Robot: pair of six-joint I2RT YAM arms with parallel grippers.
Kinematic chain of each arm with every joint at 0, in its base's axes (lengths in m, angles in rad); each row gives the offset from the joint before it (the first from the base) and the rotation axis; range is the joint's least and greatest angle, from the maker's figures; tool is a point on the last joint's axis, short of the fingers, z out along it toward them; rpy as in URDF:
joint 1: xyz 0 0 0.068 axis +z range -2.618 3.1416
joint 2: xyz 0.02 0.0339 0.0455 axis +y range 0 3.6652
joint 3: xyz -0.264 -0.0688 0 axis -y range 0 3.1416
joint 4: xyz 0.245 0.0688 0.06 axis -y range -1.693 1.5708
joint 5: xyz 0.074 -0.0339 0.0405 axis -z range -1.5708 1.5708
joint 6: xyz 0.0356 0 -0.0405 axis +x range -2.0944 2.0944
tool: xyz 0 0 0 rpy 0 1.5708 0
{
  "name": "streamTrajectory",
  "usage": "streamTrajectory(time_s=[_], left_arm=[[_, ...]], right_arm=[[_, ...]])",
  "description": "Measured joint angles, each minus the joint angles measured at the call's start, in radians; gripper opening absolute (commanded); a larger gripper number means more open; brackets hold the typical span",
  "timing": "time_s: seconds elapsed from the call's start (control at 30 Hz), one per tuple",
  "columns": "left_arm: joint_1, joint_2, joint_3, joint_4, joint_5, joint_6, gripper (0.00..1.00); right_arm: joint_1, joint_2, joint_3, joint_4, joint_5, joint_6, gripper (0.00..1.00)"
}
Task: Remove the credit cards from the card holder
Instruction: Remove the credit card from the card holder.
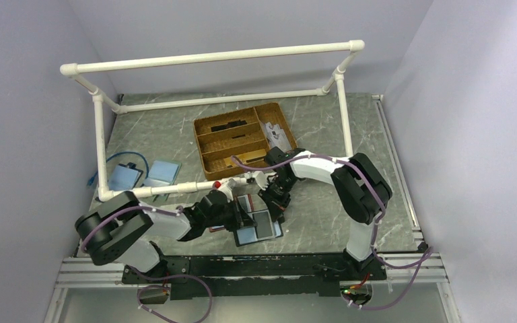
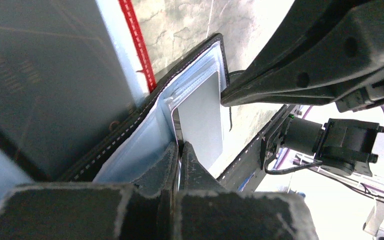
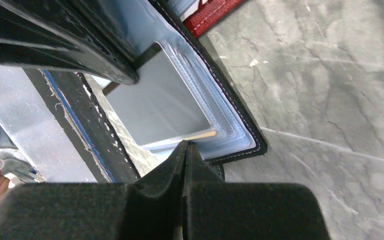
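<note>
The card holder point(image 1: 262, 230) lies open on the table between the arms, its black stitched edge point(image 2: 115, 137) and clear sleeves point(image 3: 230, 132) showing. A grey credit card point(image 2: 202, 120) sticks partly out of a sleeve point(image 3: 155, 105). My left gripper point(image 2: 181, 145) is shut on that card's edge, reaching in from the left point(image 1: 242, 219). The right gripper point(image 3: 186, 145) is shut, with its tips resting on the outer edge of the holder's sleeves point(image 1: 277, 205). No light blue card can be told apart from the sleeves.
A red-edged holder point(image 2: 136, 45) lies right beside the black one point(image 3: 215, 15). A wooden divided tray point(image 1: 242, 138) stands behind, under a white pipe frame point(image 1: 209, 57). Light blue flat items point(image 1: 124, 176) lie at the left. The table's front edge is close.
</note>
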Motion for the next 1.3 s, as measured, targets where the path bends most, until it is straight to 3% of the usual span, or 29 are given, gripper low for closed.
streamTrajectory(time_s=[0.47, 0.7, 1.17, 1.3], left_arm=[[0.095, -0.068, -0.044, -0.029, 0.150, 0.121, 0.00], [0.118, -0.100, -0.021, -0.142, 0.177, 0.198, 0.00], [0.201, -0.145, -0.023, -0.259, 0.228, 0.142, 0.00], [0.202, -0.236, -0.023, -0.351, 0.224, 0.192, 0.00]], right_arm=[[0.018, 0.015, 0.000, 0.024, -0.021, 0.031, 0.00], [0.017, 0.015, 0.000, 0.024, -0.019, 0.032, 0.00], [0.022, 0.011, -0.002, 0.025, -0.017, 0.027, 0.00], [0.025, -0.003, -0.008, 0.030, -0.013, 0.006, 0.10]])
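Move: Between the closed left fingertips is the left edge of a grey card, its middle about 3 cm to the hand's right, level with it and no higher. The black card holder's middle is some 2 cm right and 1 cm back, barely lower; the red holder lies roughly 6 cm left and 3 cm ahead. The right hand grips the sleeves' right edge, with the card's middle about 4 cm to its left at the same height. Drawing the card sideways out of its clear sleeve, the left hand keeps its pinch on the card's left edge and pulls about 5 cm to the left, nearly level, away from the right hand. The right fingers stay shut on the sleeves' right edge, following less than 1 cm to the left at first, then holding still against the pull. ##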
